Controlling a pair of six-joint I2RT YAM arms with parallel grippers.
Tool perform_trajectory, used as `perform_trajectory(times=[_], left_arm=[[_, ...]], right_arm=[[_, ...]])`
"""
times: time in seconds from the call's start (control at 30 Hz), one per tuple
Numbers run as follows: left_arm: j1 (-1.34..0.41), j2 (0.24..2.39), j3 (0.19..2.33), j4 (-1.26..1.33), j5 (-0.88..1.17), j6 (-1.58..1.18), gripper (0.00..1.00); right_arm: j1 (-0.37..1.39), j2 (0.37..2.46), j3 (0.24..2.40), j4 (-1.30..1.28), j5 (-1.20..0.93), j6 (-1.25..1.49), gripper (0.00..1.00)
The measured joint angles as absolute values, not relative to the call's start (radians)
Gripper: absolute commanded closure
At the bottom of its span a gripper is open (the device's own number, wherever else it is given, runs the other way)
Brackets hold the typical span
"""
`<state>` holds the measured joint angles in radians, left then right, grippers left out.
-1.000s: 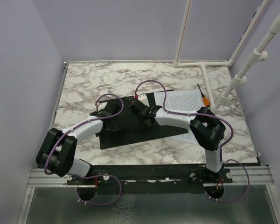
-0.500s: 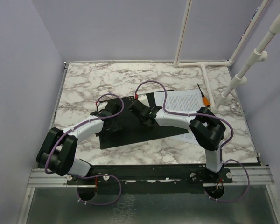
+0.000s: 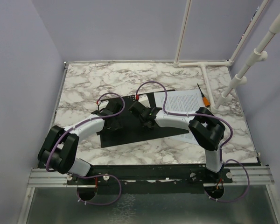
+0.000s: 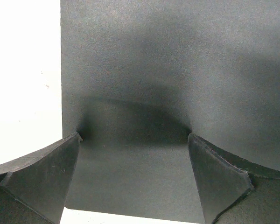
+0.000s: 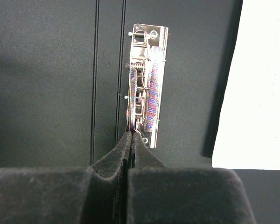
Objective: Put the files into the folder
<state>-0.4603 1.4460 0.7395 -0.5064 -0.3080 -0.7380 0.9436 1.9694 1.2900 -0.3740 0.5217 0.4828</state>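
The folder lies open on the marble table, black inner faces up. The files, white printed sheets, lie at its right edge, partly under my right arm. My left gripper rests open over the folder's left face, fingers spread wide with nothing between them. My right gripper is over the folder's spine. In the right wrist view it is shut on the near end of the metal clip, which lies beside the spine creases.
An orange-handled tool lies just beyond the files. A white pipe frame stands at the back right. A small dark speck lies near the front edge. Overexposed white shows past the folder's edge.
My left arm has shifted slightly, and the folder's far left part shows a little more. My right gripper stays shut at the clip.
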Motion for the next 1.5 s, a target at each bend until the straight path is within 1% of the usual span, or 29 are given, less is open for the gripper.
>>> perform_trajectory(times=[0.37, 0.87, 1.17, 1.5], left_arm=[[-0.461, 1.464, 0.752, -0.494, -0.312, -0.735, 0.01], [-0.465, 1.470, 0.754, -0.480, -0.321, -0.733, 0.01], [-0.465, 1.470, 0.754, -0.480, -0.321, -0.733, 0.01], [-0.465, 1.459, 0.747, -0.477, -0.326, -0.732, 0.01]], right_arm=[[0.946, 1.975, 1.293, -0.377, 0.560, 0.497, 1.00], [0.942, 1.973, 1.368, -0.456, 0.595, 0.476, 1.00], [0.931, 1.958, 1.394, -0.461, 0.587, 0.451, 1.00], [0.906, 1.935, 1.423, -0.461, 0.522, 0.423, 1.00]])
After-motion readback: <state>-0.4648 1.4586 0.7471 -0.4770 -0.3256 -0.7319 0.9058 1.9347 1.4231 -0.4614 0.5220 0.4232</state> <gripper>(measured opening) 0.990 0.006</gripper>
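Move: The near end of the clip's lever, in the open folder, is already at the right hand's shut fingertips; the lever's middle lies about 3 cm ahead, level sideways and in height. The clip's middle is some 5 cm ahead, 1 cm right and 1 cm below. The printed sheet lies about 15 cm right of the hand and 9 cm ahead. From the left hand, the lever is roughly 16 cm right and 8 cm ahead. With its shut fingertips hooked on the near end of the clip's lever, the right hand levers it up: after a slight slide to the right it rises about 5 cm while arcing nearly 3 cm forward, fingers shut throughout. The left hand keeps its wide-open fingers resting on the folder's left half and edges about 1 cm forward. ##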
